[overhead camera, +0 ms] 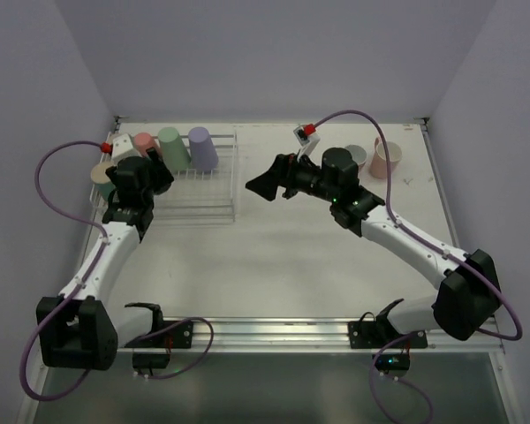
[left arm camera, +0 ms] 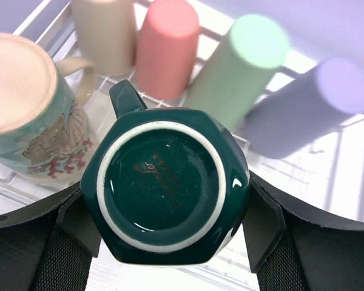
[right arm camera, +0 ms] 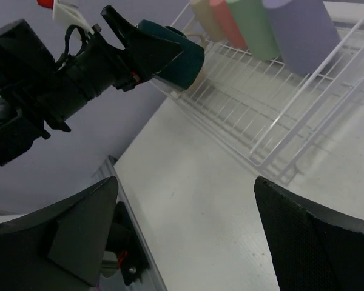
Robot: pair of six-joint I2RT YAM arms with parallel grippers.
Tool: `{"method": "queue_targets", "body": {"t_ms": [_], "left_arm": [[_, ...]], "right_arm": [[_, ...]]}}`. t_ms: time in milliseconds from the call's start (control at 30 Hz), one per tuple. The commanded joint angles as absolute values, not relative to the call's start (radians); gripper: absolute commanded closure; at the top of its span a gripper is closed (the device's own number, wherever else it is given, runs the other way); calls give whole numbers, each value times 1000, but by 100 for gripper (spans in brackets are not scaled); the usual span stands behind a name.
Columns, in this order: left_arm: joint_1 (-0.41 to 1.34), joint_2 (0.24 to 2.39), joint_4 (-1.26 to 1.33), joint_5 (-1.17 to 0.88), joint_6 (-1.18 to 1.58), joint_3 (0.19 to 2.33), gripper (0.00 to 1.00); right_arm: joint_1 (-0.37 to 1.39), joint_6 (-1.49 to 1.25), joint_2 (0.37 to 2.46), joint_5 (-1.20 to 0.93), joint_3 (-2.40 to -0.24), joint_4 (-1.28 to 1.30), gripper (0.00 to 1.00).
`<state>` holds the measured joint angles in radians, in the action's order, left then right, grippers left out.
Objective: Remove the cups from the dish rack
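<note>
My left gripper (left arm camera: 167, 227) is shut on an upside-down dark green mug (left arm camera: 167, 185), with a finger against each side. It holds the mug over the left end of the dish rack (overhead camera: 203, 201); the right wrist view shows the mug (right arm camera: 179, 54) lifted above the wires. A cream floral mug (left arm camera: 24, 103), a beige cup (left arm camera: 106, 33), a salmon cup (left arm camera: 167, 45), a mint green cup (left arm camera: 242, 66) and a lilac cup (left arm camera: 309, 103) stand upside down in the rack. My right gripper (overhead camera: 263, 185) is open and empty, above the table just right of the rack.
A pink cup (overhead camera: 387, 159) and a pale mug (overhead camera: 356, 156) stand on the table at the back right, behind my right arm. The rack's front right holds no cups. Walls close the table on the left, back and right.
</note>
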<state>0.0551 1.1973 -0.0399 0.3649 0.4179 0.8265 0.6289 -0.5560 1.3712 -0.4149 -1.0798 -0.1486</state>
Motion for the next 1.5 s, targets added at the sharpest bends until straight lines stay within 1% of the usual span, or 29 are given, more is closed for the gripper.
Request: {"method": "queue_targets", "body": {"t_ms": [0,200,233,300,333,400,600,633,667,700,967,1000,1167,1233,1300,1467], "left_arm": [[60,1089,28,258,482,812,70],[60,941,32,69,566,759,71],[60,910,41,14,578,749,71],[60,882,80,-47,629,716,71],[60,861,90,-99,646,710,71],[60,841,121,-138,698,686,71],[61,787,225,-297,842,643,73],[60,784,242,-310,857,641,73],[60,779,253,-324,892,638,73],[60,772,265,-336,911,637,74],[61,735,337,-387,1040,618,74],[61,736,341,-399,1049,620,74],[61,735,364,-425,1106,624,74],[64,736,371,-436,1126,626,74],[69,738,359,-442,1137,630,74],[77,746,353,-459,1180,634,74]], "right_arm": [[640,-782,1367,-428,-1039,-396,4],[692,-940,1474,-411,-1022,-590,4],[696,-969,1492,-422,-1019,-668,4],[709,-1052,1558,-434,-1015,-741,5],[713,-1075,1581,-449,-1015,-820,7],[729,-1115,1638,-463,-1031,-867,8],[759,-1127,1692,-445,-1029,-963,12],[761,-1131,1697,-445,-1028,-969,13],[761,-1135,1701,-448,-1031,-974,18],[764,-1137,1706,-452,-1032,-979,19],[782,-1155,1723,-471,-1040,-1019,21],[784,-1152,1726,-475,-1042,-1014,24],[799,-1137,1746,-515,-1090,-994,31],[804,-1134,1755,-535,-1107,-988,32],[811,-1131,1772,-551,-1134,-986,36],[828,-1114,1792,-586,-1180,-985,38]]}}
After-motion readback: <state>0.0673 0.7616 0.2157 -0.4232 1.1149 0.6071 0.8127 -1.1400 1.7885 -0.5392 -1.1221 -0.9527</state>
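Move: Held in the left fingers still, the dark green cup is to meet the right gripper, about 33 cm to the left hand's right, 8 cm back and 10 cm up. From the left hand, the light green cup stands some 13 cm ahead and 5 cm right, the lavender cup 13 cm ahead and 13 cm right, both about 10 cm lower. For the right hand, the dark green cup is roughly 33 cm left, 8 cm ahead and 10 cm lower. Swinging right about 15 cm, up 12 cm and back 9 cm out of the rack, the left hand keeps its grip on the dark green cup, turning clockwise and rolling its right side up some 50 degrees to present the mouth. The right hand travels about 12 cm left and slightly back to the rim, rolling its left side up and closing its fingers part-way; whether they touch the cup can't be made out. ##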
